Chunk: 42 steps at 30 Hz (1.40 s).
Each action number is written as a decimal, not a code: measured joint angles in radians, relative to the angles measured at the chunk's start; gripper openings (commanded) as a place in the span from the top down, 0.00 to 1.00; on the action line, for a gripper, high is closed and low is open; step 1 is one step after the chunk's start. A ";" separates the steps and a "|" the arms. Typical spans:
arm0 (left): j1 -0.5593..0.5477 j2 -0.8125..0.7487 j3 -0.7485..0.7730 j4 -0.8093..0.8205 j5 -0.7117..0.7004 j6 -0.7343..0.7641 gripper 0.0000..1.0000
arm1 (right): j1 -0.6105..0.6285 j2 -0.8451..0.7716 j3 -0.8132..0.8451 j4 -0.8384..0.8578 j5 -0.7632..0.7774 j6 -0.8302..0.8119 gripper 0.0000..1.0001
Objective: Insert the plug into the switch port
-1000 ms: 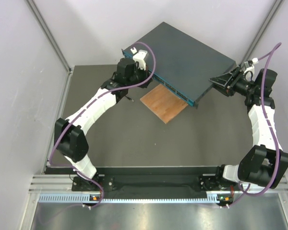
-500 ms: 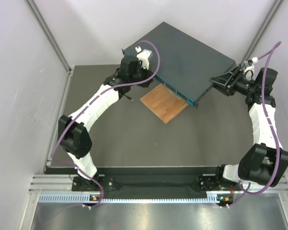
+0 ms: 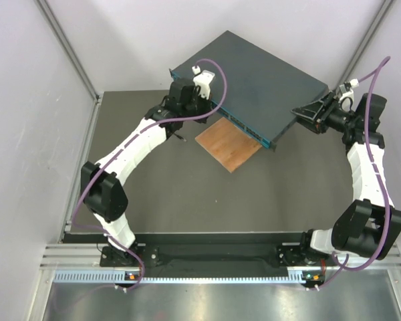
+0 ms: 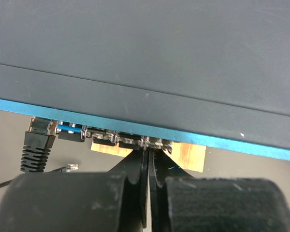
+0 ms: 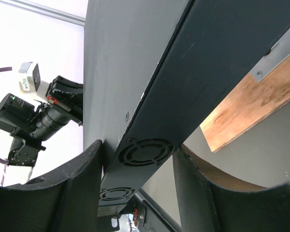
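Observation:
The switch (image 3: pixel 257 83) is a flat dark blue-grey box lying askew at the back, its teal front face (image 4: pixel 222 143) resting over a wooden board. My left gripper (image 4: pixel 150 151) is shut with nothing between the fingers, its tips touching the row of sockets. A black plug (image 4: pixel 37 144) sits in a socket at the left end of that face. A small clear connector (image 4: pixel 69 167) lies on the table below it. My right gripper (image 5: pixel 137 164) is shut on the switch's vented side (image 5: pixel 146 152), one finger on top and one underneath.
The thin brown wooden board (image 3: pixel 228 144) lies under the switch's front edge and sticks out toward me. White walls and metal posts (image 3: pixel 70 53) close in the back and sides. The dark table (image 3: pixel 207 200) extends in front of the board.
My left gripper has turned slightly. The right arm and the switch have not moved.

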<state>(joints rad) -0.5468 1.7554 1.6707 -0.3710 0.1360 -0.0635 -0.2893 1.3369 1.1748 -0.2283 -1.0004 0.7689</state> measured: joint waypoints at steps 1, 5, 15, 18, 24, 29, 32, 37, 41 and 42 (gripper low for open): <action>0.000 -0.009 -0.014 0.013 0.002 0.004 1.00 | 0.000 0.000 0.001 -0.004 0.000 -0.004 1.00; 0.006 -0.079 -0.063 0.039 0.018 0.008 0.99 | 0.000 0.005 0.017 -0.033 0.001 -0.026 0.98; 0.130 -0.417 -0.248 -0.019 0.109 -0.051 0.79 | -0.002 0.034 0.072 -0.123 -0.010 -0.082 0.60; 0.183 -0.464 -0.264 -0.067 0.142 -0.059 0.74 | -0.004 0.038 0.087 -0.154 -0.009 -0.105 0.42; 0.309 -0.497 -0.292 -0.153 0.250 -0.069 0.25 | -0.016 0.036 0.105 -0.167 0.018 -0.255 0.00; 0.429 -0.499 -0.314 -0.222 0.337 -0.096 0.01 | -0.063 0.004 0.105 -0.247 0.031 -0.375 0.00; 0.483 -0.499 -0.317 -0.254 0.365 -0.108 0.01 | -0.108 -0.036 0.105 -0.316 0.031 -0.449 0.00; 0.558 -0.481 -0.314 -0.320 0.377 -0.126 0.01 | -0.173 -0.098 0.150 -0.462 0.044 -0.621 0.00; 0.608 -0.459 -0.313 -0.367 0.365 -0.121 0.01 | -0.177 -0.145 0.182 -0.576 0.073 -0.776 0.00; 0.613 -0.459 -0.315 -0.371 0.360 -0.115 0.01 | -0.177 -0.160 0.187 -0.608 0.086 -0.821 0.00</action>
<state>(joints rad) 0.0666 1.2964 1.3556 -0.7422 0.4961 -0.1783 -0.4667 1.1767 1.3617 -0.8364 -0.9146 -0.0517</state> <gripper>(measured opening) 0.987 0.996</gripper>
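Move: The port row on the switch's front face is right at the left hand's shut fingertips, about 1 cm ahead and 1 cm to the right, level. The cabled plug sits about 5 cm left and 2 cm ahead; the loose cable end, 10 cm left and 6 back, and the wooden board, 7 right and 7 back, lie some 20 cm below. The right hand straddles the switch's side edge, about 1 cm ahead and 1 left, with that port row some 30 cm left and 4 ahead. The left fingertips, still shut at the port row, come free of the switch face: the hand rises about 7 cm while backing off, swings some 20 cm left, then sinks again, opening wide and turning counter-clockwise. The right hand first keeps its hold on the side edge, then opens fully and withdraws back and to the right, rolling some 30 degrees with its left side sinking. ##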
